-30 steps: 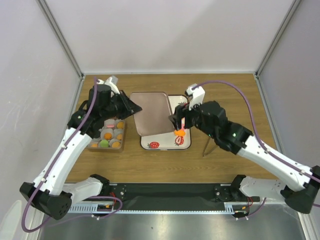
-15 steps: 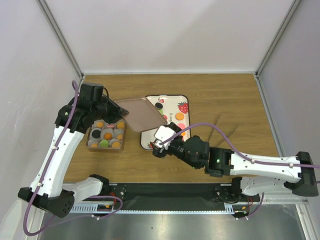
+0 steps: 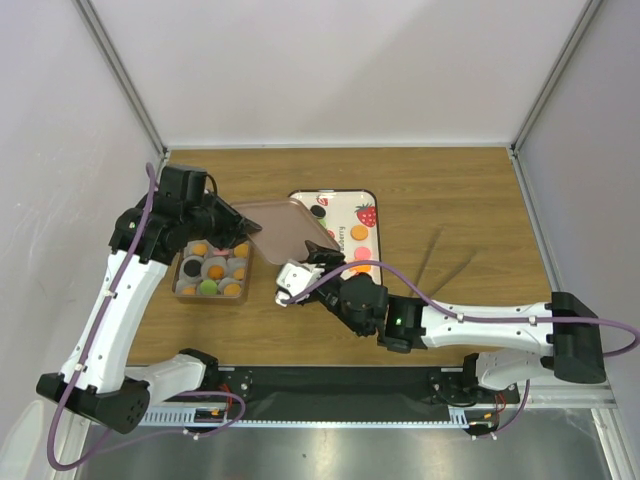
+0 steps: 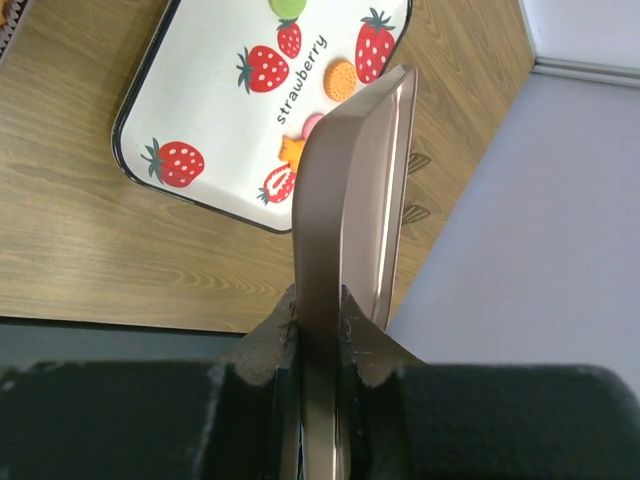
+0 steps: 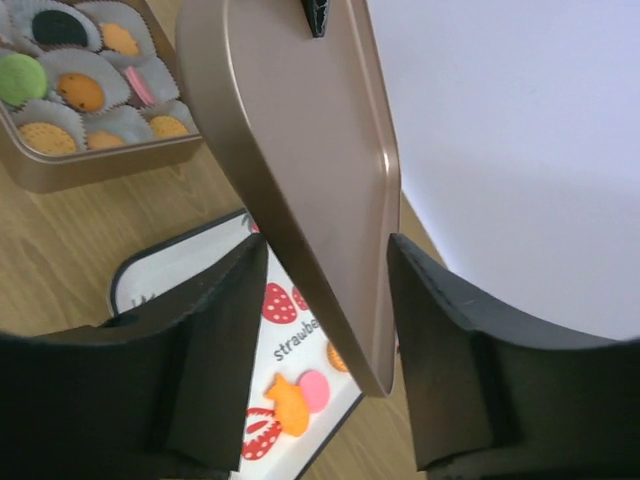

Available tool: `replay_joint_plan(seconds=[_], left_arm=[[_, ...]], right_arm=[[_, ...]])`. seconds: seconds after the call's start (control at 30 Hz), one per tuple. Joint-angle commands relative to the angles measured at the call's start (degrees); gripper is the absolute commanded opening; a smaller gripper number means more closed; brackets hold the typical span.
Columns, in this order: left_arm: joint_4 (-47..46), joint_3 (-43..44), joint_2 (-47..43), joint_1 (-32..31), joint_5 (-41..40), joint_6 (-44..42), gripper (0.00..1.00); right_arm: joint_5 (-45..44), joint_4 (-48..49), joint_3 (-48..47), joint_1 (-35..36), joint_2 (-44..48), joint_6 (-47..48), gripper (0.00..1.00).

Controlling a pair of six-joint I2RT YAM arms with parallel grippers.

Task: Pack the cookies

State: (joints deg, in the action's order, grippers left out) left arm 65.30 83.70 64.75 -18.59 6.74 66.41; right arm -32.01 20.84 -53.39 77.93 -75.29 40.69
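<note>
My left gripper (image 3: 228,214) is shut on the edge of a brown metal lid (image 3: 280,228) and holds it tilted above the table; its fingers (image 4: 283,325) clamp the lid (image 4: 350,190). My right gripper (image 3: 322,258) is open, with jaws on either side of the lid's corner (image 5: 300,130), and I cannot tell whether they touch it. Cookies sit in paper cups in the brown box (image 3: 180,296), also seen in the right wrist view (image 5: 110,170). More cookies (image 3: 360,232) lie on the strawberry tray (image 3: 345,196).
The tray (image 4: 210,110) lies right of the box, partly under the lid. On it are a round orange cookie (image 4: 340,80), a pink one (image 5: 318,390) and an orange fish shape (image 5: 290,405). The right arm lies low along the near table edge.
The left arm has moved the lid a little to the left and turned it. The right arm has swung down and left, and its open gripper has come up to the lid's corner.
</note>
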Motion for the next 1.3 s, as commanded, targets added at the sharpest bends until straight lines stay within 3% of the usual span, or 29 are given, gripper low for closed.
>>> replay_joint_plan(seconds=[0.0,0.27,0.53,0.63,0.67,0.77,0.8,0.97,1.13,1.2,1.27], left_arm=[[-1.8,2.6,-0.9,0.5,3.0,-0.1,0.04],[-3.3,2.6,-1.0,0.5,5.6,-1.7,0.08],[-5.5,4.2,-0.9,0.5,7.6,-3.7,0.34],[-5.5,5.8,-0.7,0.6,6.8,-4.4,0.54],[-5.5,6.6,-0.6,0.6,5.6,-4.8,0.71],[-4.4,10.1,-0.6,0.7,1.3,-5.9,0.88],[-4.3,10.9,-0.6,0.7,-2.2,-6.4,0.98],[-6.0,14.8,-1.1,2.9,-11.0,-9.7,1.0],[-10.7,13.2,-1.3,7.8,-23.3,-18.2,1.0],[-14.1,9.3,-2.8,10.6,-29.0,-20.8,1.0],[-19.8,1.7,-3.8,14.4,-29.4,-22.9,1.0]], right_arm=[[-0.8,5.3,-3.1,-0.8,-0.2,4.0,0.55],[-0.1,5.8,-4.0,-0.9,0.0,4.8,0.27],[-2.4,7.9,-4.0,0.1,0.5,6.8,0.01],[-2.5,6.9,-4.4,0.4,1.1,6.4,0.0],[-2.7,6.3,-5.1,0.4,1.2,6.0,0.0],[-3.3,3.2,-6.3,0.2,1.3,3.4,0.0],[-3.4,2.4,-7.2,0.0,1.4,2.4,0.0],[-0.2,-8.1,-11.3,-4.7,1.0,-7.9,0.0],[12.9,-16.9,-18.7,-12.6,-1.8,-26.6,0.0],[26.5,-17.8,-20.8,-20.2,-4.2,-38.1,0.0],[40.1,-17.2,-23.5,-24.8,-6.1,-44.9,0.0]])
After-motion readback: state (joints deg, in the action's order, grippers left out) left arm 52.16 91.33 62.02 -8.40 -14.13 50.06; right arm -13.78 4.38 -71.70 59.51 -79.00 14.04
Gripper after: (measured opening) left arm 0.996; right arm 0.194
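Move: The lid is still in the left fingers, up in the air; its middle lies about 9 cm to the right, 1 cm ahead and some 3 cm below that hand. From the right hand the lid's middle is roughly 9 cm left, 4 cm ahead and about level. On the table some 27 cm below, the cookie box sits about 17 cm left of the left hand and 8 cm ahead, the strawberry tray about 17 cm right and 18 cm ahead. The right fingers close from half open and pinch the lid's near-right edge while both hands hardly travel; only then do the left fingers open wide and let go. The left hand draws up about 10 cm and swings left and forward, away from the lid, as the right carries the lid forward some 8 cm and up 5, rolling about 25 degrees around its own finger line. ##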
